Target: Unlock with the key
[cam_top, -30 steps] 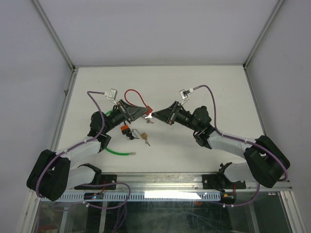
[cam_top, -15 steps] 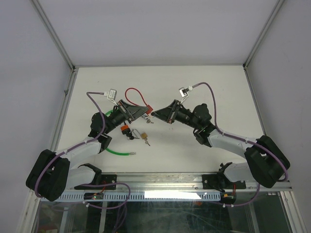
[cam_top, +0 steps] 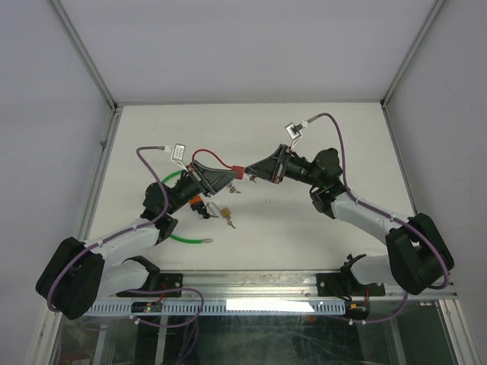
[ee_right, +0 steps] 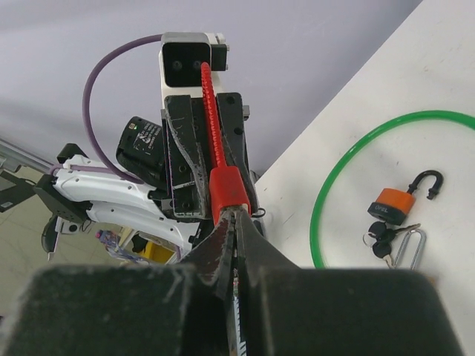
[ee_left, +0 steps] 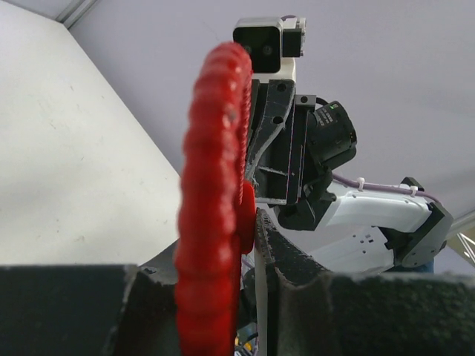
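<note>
A red cable lock, with its block-shaped body [cam_top: 237, 169] [ee_right: 228, 188] and red cable loop [cam_top: 208, 156] [ee_left: 215, 215], is held off the table between the two arms. My left gripper [cam_top: 223, 179] [ee_left: 249, 245] is shut on the lock from the left. My right gripper [cam_top: 250, 173] [ee_right: 236, 222] meets the body's near end with its jaws pressed together on a thin metal key [ee_right: 235, 319]. A small bunch of keys [cam_top: 237, 187] dangles beneath the lock. The keyhole itself is hidden by the fingertips.
On the table below lie an orange padlock [cam_top: 196, 202] [ee_right: 390, 205] with keys [ee_right: 381, 240], a brass padlock [cam_top: 225, 211] and a green cable loop [cam_top: 181, 236] [ee_right: 335, 178]. White walls stand left, back and right.
Both grippers and the red lock have risen and shifted slightly right and toward the back. The right forearm has swung up, and its jaws have stayed shut.
</note>
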You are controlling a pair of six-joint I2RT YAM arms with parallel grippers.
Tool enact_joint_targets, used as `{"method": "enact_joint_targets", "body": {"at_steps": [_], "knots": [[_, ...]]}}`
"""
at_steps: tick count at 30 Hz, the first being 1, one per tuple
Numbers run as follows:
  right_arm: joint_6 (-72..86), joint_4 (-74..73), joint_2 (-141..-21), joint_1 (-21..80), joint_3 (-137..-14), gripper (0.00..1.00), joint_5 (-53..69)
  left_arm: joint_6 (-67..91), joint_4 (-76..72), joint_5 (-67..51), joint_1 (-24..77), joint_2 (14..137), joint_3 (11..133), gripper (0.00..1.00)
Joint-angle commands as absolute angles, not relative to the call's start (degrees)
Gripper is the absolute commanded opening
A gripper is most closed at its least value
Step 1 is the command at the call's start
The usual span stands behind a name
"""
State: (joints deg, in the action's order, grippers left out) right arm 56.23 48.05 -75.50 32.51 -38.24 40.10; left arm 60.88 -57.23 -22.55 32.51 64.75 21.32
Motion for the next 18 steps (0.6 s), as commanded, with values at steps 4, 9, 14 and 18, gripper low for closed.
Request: {"method": "enact_joint_targets", "body": {"at_steps": [4,9,14,18], "knots": [[51.31,50.53,-71.96,34.85,-43.23,0.00,37.05,60.29,-52.67,-27.85,35.98,64.29,20.11,0.00],[41.80,37.89,-66.41,34.84,-41.19,0.10,35.09,64.67,-54.49,-23.50,32.45,63.52,20.64,0.00],[30.13,24.76,-60.01,34.81,-40.16,0.38,31.35,67.84,-55.90,-24.04,29.03,64.53,21.89,0.00],[18.46,16.94,-55.92,35.78,-38.97,0.48,27.85,67.92,-54.97,-25.39,28.13,65.02,23.13,0.00]]}}
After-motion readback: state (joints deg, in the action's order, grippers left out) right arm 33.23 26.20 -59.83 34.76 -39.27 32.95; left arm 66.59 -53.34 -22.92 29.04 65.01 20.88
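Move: The right fingers hold the key at its bow, with the red lock about 3 cm to their left at the same height. On the table some 26 cm below this hand, the brass padlock lies about 7 cm to its left and level with it; the green lock's end lies 9 cm ahead and 5 cm left. The left hand grips the red lock, whose middle is 2 cm to its right and 1 cm ahead; the key is about 5 cm to its right. After a brief near-stillness at the key, the right hand opens its fingers from shut to about half wide, lets go of the bow and backs off to its right, rising and drawing back towards its base, about 3.5 cm in all, while it rolls and dips by some 20 degrees. The left hand keeps its grip on the red lock and, late on, eases about 2.5 cm down, forward and left, its fingers tipping slightly downward, so the gap between the two hands opens from both sides. ##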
